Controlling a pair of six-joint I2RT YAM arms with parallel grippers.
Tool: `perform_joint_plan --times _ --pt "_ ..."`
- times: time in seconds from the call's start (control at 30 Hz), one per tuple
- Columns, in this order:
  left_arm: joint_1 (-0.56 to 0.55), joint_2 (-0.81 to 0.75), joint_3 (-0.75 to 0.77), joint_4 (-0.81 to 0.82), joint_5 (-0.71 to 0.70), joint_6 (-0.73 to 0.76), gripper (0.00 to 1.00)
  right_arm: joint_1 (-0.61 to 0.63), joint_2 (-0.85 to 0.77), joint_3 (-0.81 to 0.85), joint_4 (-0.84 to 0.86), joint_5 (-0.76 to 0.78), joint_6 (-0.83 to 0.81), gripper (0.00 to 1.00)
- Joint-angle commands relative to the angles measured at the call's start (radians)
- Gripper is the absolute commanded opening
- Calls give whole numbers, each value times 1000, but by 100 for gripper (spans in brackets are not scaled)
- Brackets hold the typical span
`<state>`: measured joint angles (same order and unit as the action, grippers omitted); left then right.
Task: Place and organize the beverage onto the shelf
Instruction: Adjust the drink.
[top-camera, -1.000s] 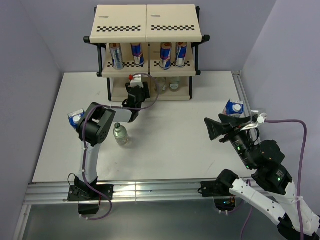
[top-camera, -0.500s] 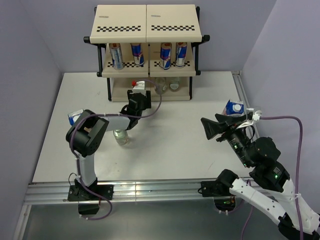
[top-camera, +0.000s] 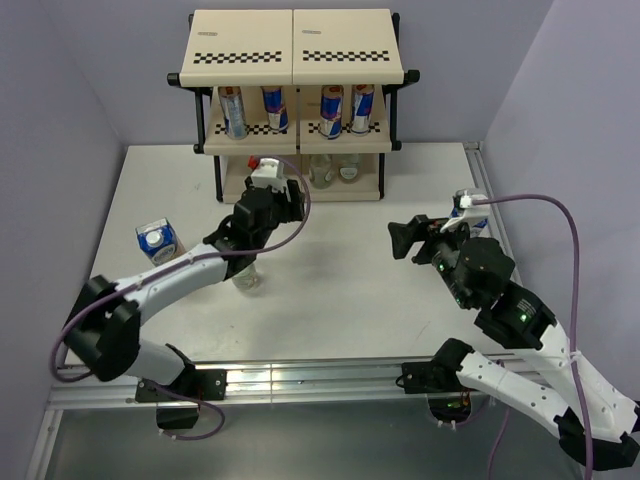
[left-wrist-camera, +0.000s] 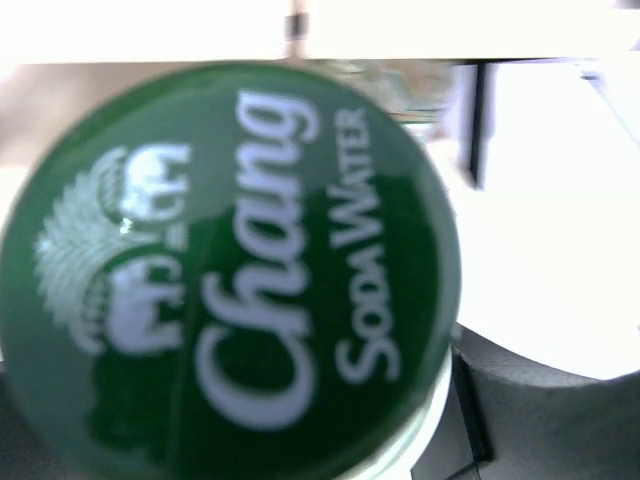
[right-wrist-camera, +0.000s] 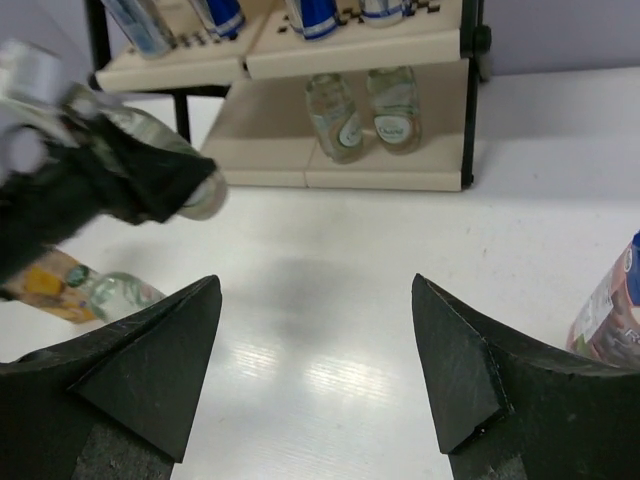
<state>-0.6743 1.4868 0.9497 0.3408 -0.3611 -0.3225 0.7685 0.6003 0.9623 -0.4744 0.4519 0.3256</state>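
Note:
The shelf (top-camera: 295, 40) stands at the back, with several slim cans (top-camera: 275, 108) on its middle tier and two clear bottles (top-camera: 334, 172) on the bottom tier's right half. My left gripper (top-camera: 272, 202) hovers in front of the bottom tier's left half, shut on a green-capped bottle (left-wrist-camera: 220, 270); its cap fills the left wrist view. The same bottle (right-wrist-camera: 195, 188) lies tilted in the black fingers in the right wrist view. Another bottle (top-camera: 245, 272) stands on the table. My right gripper (top-camera: 404, 240) hangs open and empty over mid-table, right of centre.
A carton (top-camera: 157, 240) with a blue-and-white top stands near the table's left edge. A second carton (right-wrist-camera: 605, 310) sits just right of my right gripper, mostly hidden behind it from above. The table's metal rail (top-camera: 300, 375) runs along the near edge.
The left arm has stretched out and carried the bottle up. The right gripper has moved left and back, opening a little wider.

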Motion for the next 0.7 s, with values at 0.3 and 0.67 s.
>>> perform_joint_plan --times 0.3,0.67 --pt "-108 -355 74 -379 521 39 0 -23 153 82 131 -418 -115 83" --pt "-180 -484 -49 -226 1131 194 0 -15 340 199 270 -932 -77 80"
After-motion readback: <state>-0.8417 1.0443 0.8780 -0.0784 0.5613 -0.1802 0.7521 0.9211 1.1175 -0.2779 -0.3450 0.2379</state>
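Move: My left hand holds the soda water bottle in front of the shelf; my open right gripper, where the bottle is headed, is about 18 cm back, 23 cm to the right and 12 cm higher. Another soda bottle stands on the table roughly 9 cm back, 10 cm left and 15 cm below my left hand. From my right hand, the held bottle is about 18 cm ahead, 23 cm left and 12 cm below. I pull the held bottle back from the shelf some 25 cm with my left hand, drifting right and a little up and swinging the wrist about 60 degrees clockwise, with my grip kept. To meet it, my right hand dips slightly, then sweeps left about 15 cm, rising a bit and turning some 45 degrees counter-clockwise, fingers still open. ##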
